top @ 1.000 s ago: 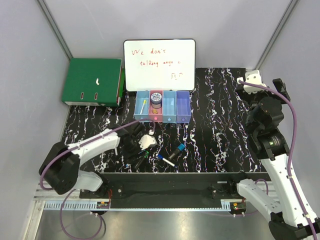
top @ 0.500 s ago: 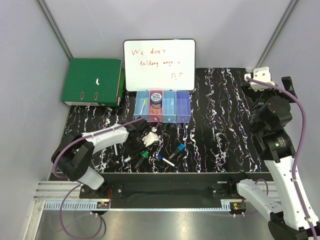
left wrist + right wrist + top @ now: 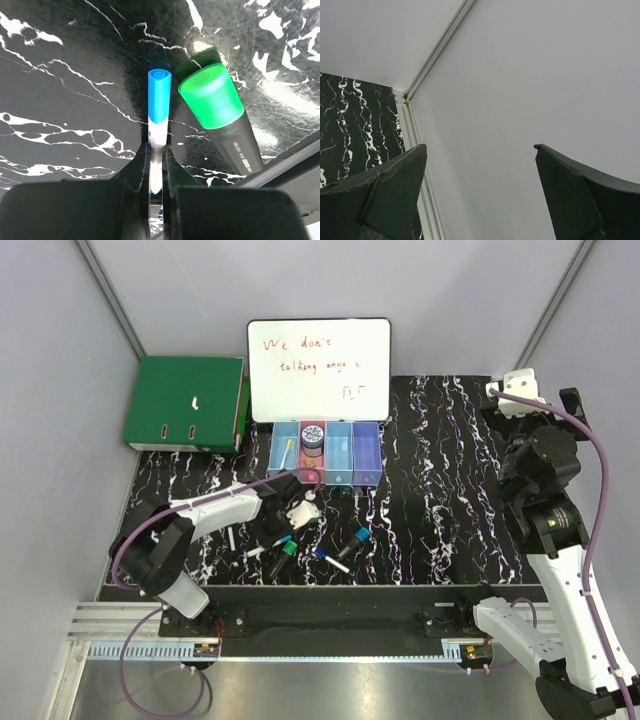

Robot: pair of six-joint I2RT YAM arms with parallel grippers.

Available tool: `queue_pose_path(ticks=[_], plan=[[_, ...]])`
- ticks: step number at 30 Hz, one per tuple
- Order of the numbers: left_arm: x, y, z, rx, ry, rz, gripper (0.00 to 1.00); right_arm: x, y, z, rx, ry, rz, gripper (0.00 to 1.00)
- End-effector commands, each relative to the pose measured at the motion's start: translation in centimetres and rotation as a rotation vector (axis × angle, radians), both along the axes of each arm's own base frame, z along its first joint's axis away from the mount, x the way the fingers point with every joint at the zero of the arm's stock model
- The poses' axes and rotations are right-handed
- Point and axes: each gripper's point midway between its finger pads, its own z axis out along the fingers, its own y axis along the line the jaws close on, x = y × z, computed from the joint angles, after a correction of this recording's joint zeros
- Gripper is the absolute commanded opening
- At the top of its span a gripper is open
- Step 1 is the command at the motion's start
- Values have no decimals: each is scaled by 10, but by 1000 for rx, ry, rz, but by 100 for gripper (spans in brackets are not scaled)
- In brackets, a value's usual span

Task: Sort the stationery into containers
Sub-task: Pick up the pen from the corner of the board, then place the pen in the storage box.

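Observation:
My left gripper (image 3: 156, 161) is shut on a thin white pen with a blue cap (image 3: 159, 107), which lies on the black marbled table. A fat black marker with a green cap (image 3: 216, 102) lies right beside it, to the right. From above, the left gripper (image 3: 284, 528) is low over the table's near left, with the green-capped marker (image 3: 284, 552) just in front of it. A blue-and-white pen (image 3: 332, 559) and a black marker with a blue cap (image 3: 356, 538) lie further right. The row of four containers (image 3: 340, 454) stands before the whiteboard. My right gripper (image 3: 480, 146) is open and empty, raised and facing the wall.
A whiteboard (image 3: 318, 368) with red writing stands behind the bins. A green binder (image 3: 185, 403) lies at the back left. The leftmost bin holds a yellow pen (image 3: 288, 450); the pink bin holds a dark round cylinder (image 3: 313, 436). A thin white stick (image 3: 230, 538) lies left of my left gripper.
My left arm has swung in toward the pens near the front edge, and its gripper has shut on the blue-capped pen. The right arm shifted a little at first.

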Motion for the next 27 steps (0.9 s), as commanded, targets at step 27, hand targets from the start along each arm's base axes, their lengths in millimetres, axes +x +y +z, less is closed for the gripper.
queue_pose_path(ticks=[27], plan=[[271,-65,140,-531,-256,797,0,-7,-5,5,-18,-22,-9,97]])
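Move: The left hand already pinches the blue-capped pen down at the table; the tray's leftmost, light-blue compartment lies about 25 cm ahead and 5 cm to its right, nearly level with it. The round tin stands some 27 cm ahead and 13 cm right; the green-capped marker lies 5 cm right and 2 cm back. From the idle right hand, that compartment is roughly 16 cm ahead, 58 cm left and 43 cm below. Left hand lifts the pinched pen, arcs about 24 cm forward towards the leftmost compartment, turning counter-clockwise, then sinking. ##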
